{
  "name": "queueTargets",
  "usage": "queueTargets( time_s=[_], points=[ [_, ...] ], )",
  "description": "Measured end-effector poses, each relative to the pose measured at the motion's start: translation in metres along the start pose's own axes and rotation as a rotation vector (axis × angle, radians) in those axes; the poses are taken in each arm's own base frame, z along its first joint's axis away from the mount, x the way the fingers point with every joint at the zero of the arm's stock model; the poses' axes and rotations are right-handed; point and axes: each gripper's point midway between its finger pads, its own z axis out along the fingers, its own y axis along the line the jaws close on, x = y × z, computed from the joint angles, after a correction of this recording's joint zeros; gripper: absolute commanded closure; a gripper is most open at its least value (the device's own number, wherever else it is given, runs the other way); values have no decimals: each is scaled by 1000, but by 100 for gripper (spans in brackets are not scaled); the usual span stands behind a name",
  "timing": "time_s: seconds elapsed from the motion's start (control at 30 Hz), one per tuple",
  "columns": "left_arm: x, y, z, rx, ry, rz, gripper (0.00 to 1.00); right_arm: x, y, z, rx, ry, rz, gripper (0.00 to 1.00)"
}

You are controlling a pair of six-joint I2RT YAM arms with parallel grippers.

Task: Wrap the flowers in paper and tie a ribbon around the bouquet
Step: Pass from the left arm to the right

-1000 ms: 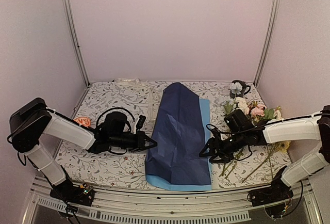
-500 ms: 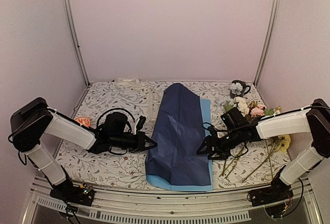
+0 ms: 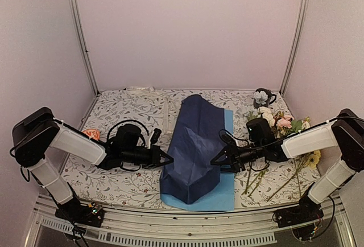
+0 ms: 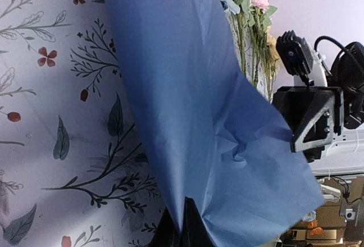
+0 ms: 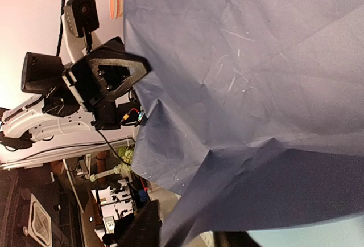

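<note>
The navy paper (image 3: 196,139) lies down the middle of the table, with its lighter blue layer (image 3: 226,193) bare along the right and front. My left gripper (image 3: 166,157) is shut on the paper's left edge, and the sheet (image 4: 187,87) fans out from the closed tips (image 4: 185,215). My right gripper (image 3: 216,161) is at the right edge, part open. The raised navy edge (image 5: 256,59) passes between its fingers (image 5: 190,230). The flowers (image 3: 278,123) lie loose on the right, stems toward the front. A pale ribbon (image 3: 141,89) lies at the back left.
A grey cup-like object (image 3: 263,96) stands at the back right corner. A small orange and white thing (image 3: 90,134) sits at the left edge beside my left arm. Metal frame posts rise at both back corners. The table's front rail (image 3: 187,224) runs just past the paper.
My right gripper has slid left under the navy layer's right edge, narrowing its jaws. That edge has lifted and bunched leftward, baring more light blue. The left arm has not moved.
</note>
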Motion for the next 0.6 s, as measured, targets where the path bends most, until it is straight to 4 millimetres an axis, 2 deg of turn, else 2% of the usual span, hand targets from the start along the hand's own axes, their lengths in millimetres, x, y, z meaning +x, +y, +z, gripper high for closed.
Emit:
queueTargets(
  time_s=[0.03, 0.13, 0.2, 0.27, 0.37, 0.5, 0.6],
  points=[
    [0, -1, 0, 3, -2, 1, 97, -1, 3, 0, -11, -3, 5, 100],
    [1, -5, 0, 22, 7, 21, 57, -3, 6, 0, -22, -7, 16, 100],
    [2, -7, 0, 26, 23, 50, 42, -4, 6, -1, -15, -12, 22, 100],
    [-1, -11, 1, 19, 38, 86, 37, -7, 8, -5, -3, -25, 20, 100],
    [-19, -27, -5, -6, 22, 196, 33, -16, 19, -17, 18, -73, -11, 100],
    [-66, -49, -30, -22, -77, 317, 31, -31, 46, -41, 25, -157, -97, 100],
    [-105, -42, -48, -86, -150, 353, 34, -40, 60, -63, 40, -225, -142, 100]
  ],
)
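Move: The right hand's half-closed fingers already straddle the dark blue paper's right edge, about 5 cm above the table; the light blue sheet's bare near end lies some 13 cm back from them, level sideways and 5 cm below. The left hand still pinches the paper's left edge, with that right edge about 16 cm to its right, level ahead and roughly 2 cm higher. A loose clear ribbon lies some 18 cm ahead of the left hand, 2 cm to its left and 3 cm below. The right fingers finish closing and pinch the dark blue paper's right edge, then carry it up about 8 cm, with some 4 cm forward and a little to the right, the hand rolling modestly as it goes. Meanwhile the left fingers open wide and let go of the left edge, and that hand rises about 10 cm while reaching some 7 cm forward, over the left side of the paper towards the ribbon, its front side rolling up by roughly 20 degrees. ##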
